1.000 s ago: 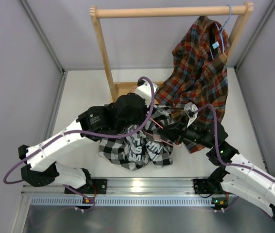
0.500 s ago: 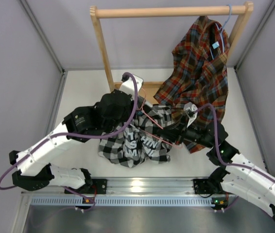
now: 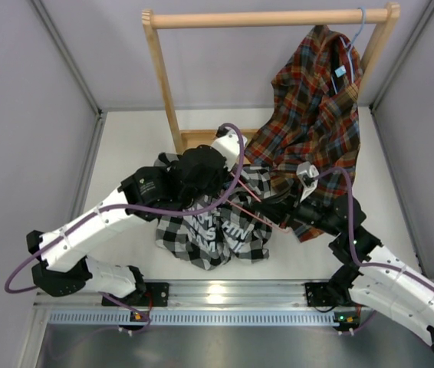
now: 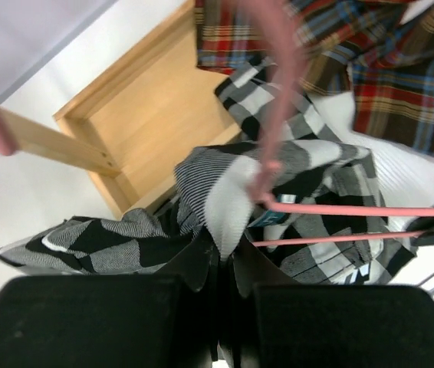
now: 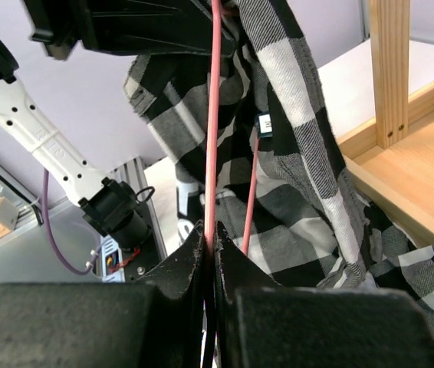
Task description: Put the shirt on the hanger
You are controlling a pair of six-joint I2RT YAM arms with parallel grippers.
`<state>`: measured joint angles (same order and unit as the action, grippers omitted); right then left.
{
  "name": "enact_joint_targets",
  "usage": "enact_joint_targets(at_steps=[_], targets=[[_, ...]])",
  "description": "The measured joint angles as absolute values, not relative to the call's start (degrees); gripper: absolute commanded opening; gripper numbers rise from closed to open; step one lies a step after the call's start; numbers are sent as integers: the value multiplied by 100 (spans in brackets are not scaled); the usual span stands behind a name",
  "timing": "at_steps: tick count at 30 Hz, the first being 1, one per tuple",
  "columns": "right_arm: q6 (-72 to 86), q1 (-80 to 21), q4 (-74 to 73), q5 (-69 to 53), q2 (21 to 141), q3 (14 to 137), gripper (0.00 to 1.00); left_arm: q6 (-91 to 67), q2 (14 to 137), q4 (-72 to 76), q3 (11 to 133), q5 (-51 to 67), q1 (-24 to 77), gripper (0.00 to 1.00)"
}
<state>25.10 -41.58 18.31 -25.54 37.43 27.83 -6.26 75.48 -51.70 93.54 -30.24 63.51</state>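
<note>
The black-and-white checked shirt (image 3: 209, 226) with white lettering lies bunched on the table between both arms. My left gripper (image 4: 228, 257) is shut on a fold of the shirt (image 4: 225, 184), lifting it near the rack's base. The pink wire hanger (image 3: 251, 211) runs from the raised fabric toward my right gripper (image 3: 274, 207). In the right wrist view my right gripper (image 5: 211, 241) is shut on one wire of the hanger (image 5: 214, 115), and the shirt (image 5: 294, 92) drapes over the hanger's far end. The hanger's hook (image 4: 274, 69) curves up above the pinched fold.
A wooden clothes rack (image 3: 271, 17) stands at the back, its box base (image 3: 202, 138) just behind the left wrist. A red plaid shirt (image 3: 317, 100) hangs from it on a light blue hanger (image 3: 359, 31), reaching down beside the right arm. Grey walls close both sides.
My left arm swung left and back with the shirt fold, then returned right toward the hanger. The shirt's heap shifted slightly. The right arm edged a little right, still holding the hanger.
</note>
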Motion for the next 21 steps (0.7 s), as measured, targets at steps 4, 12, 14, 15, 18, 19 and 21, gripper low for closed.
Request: enact_joint_targets(at_steps=[4,12,14,15,18,19,21], targets=[[2510,-4158,1868,-2539,3894,2783,0,-497,7703,-5238,9507,-2663,6394,29],[2587,-4158,2418,-2305,3610,2383,0,-301,7616,-5358,9629,-2668,6469,98],[2655,-4160,2633,-2294,3522,2176,0,-123,7511,-5343,9666,-2711,6466,98],[2692,-4160,2740,-2287,3494,2086,0,5,7428,-5306,9666,-2738,6466,98],[2777,-4160,2965,-2276,3470,1940,0,537,7120,-4941,9529,-2838,6466,98],[2810,-4160,3026,-2272,3454,1914,0,770,6987,-4783,9415,-2860,6466,98],[2838,-4163,3089,-2268,3400,1892,0,1273,6705,-4423,9135,-2744,6410,98]])
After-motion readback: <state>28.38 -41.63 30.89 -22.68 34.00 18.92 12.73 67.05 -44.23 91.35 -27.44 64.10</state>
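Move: My left fingers are still shut on the black-and-white shirt's collar, with the hanger neck some 3 cm to their right, 2 cm farther out and 3 cm higher. The plaid shirt hangs about 16 cm ahead and 25 cm to the right, its middle 12 cm lower; the rack's tray is some 18 cm straight ahead, 30 cm down. From my right hand, gripping the hanger's corner, the neck lies roughly 7 cm ahead, 6 cm left and 8 cm up. I open my left fingers wide and let go of the collar beside the hanger neck, easing about 1.5 cm right and a little back as they part. Then I lift the open hand roughly 6 cm and draw it some 3 cm left, clear of cloth and hanger, fingers tipping up about 15 degrees and swinging slightly clockwise. My right hand keeps its pinch on the hanger, nearly still. ##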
